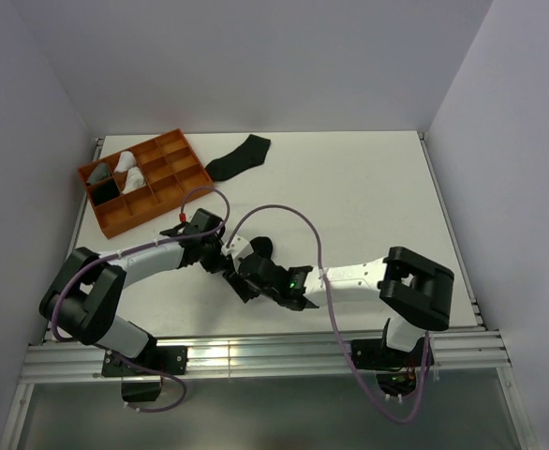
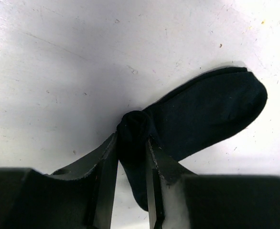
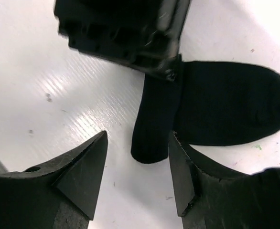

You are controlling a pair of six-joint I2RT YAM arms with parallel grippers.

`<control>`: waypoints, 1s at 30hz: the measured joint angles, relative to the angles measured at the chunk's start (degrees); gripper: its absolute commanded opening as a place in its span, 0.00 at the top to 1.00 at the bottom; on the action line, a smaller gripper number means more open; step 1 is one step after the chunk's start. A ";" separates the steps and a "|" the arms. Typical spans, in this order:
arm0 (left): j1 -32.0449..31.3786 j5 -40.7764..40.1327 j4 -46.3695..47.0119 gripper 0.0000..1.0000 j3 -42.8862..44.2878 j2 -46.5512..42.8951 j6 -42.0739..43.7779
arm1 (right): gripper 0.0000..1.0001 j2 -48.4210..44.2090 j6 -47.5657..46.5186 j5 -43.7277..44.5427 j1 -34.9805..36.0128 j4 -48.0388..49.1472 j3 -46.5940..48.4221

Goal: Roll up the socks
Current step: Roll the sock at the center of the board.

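Note:
A black sock lies on the white table with one end bunched into a narrow roll. My left gripper is partly open around that rolled end, which sticks out past both fingers. In the right wrist view the roll's blunt tip points toward my right gripper, which stands open with the tip just ahead of its fingers, untouched. From above, both grippers meet at the sock, the left gripper beside the right gripper. A second black sock lies flat at the back.
An orange compartment tray sits at the back left, holding a grey sock roll and a white sock roll. Walls close the table on three sides. The left gripper's body fills the top of the right wrist view.

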 measured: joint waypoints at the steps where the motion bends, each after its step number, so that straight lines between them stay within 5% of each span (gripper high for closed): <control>1: 0.00 0.00 -0.04 0.67 0.04 0.04 0.07 | 0.40 1.16 -0.52 1.31 0.85 0.00 0.35; 15: 0.00 0.42 -0.17 0.68 0.37 0.39 1.46 | 0.43 11.21 -2.86 10.86 3.21 -0.70 4.81; 18: 0.00 0.42 -0.17 0.68 0.44 0.44 1.86 | 0.53 12.87 -2.93 12.72 3.21 -1.01 6.08; 24: 0.02 0.13 -0.20 0.59 0.52 0.42 2.71 | 0.98 13.79 -3.28 14.14 3.08 -1.01 6.86; 30: -0.02 -0.59 -1.90 0.34 0.28 -2.01 2.14 | 1.00 11.08 -1.46 4.74 -0.70 0.07 4.87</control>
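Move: The near end of the folded-over strip on the center sock lies about 2 cm ahead of the open right hand and 5 cm below it, neither left nor right. The left fingers still pinch the strip's other end, some 3 cm ahead and 1 cm left of that near end. The sock's flat body is roughly 6 cm ahead and 4 cm right of the right hand, also 5 cm lower. From the left hand the near end is about 3 cm back and 1 cm right, at its height. The strip's near end gets pinched by the right hand, which sinks about 5 cm with fingers open, easing some 2 cm forward and tilting around 15 degrees, then shuts beside the left fingers and starts to untilt. The left hand keeps its hold in place meanwhile, then opens, lets go of its end and just starts to rise. ##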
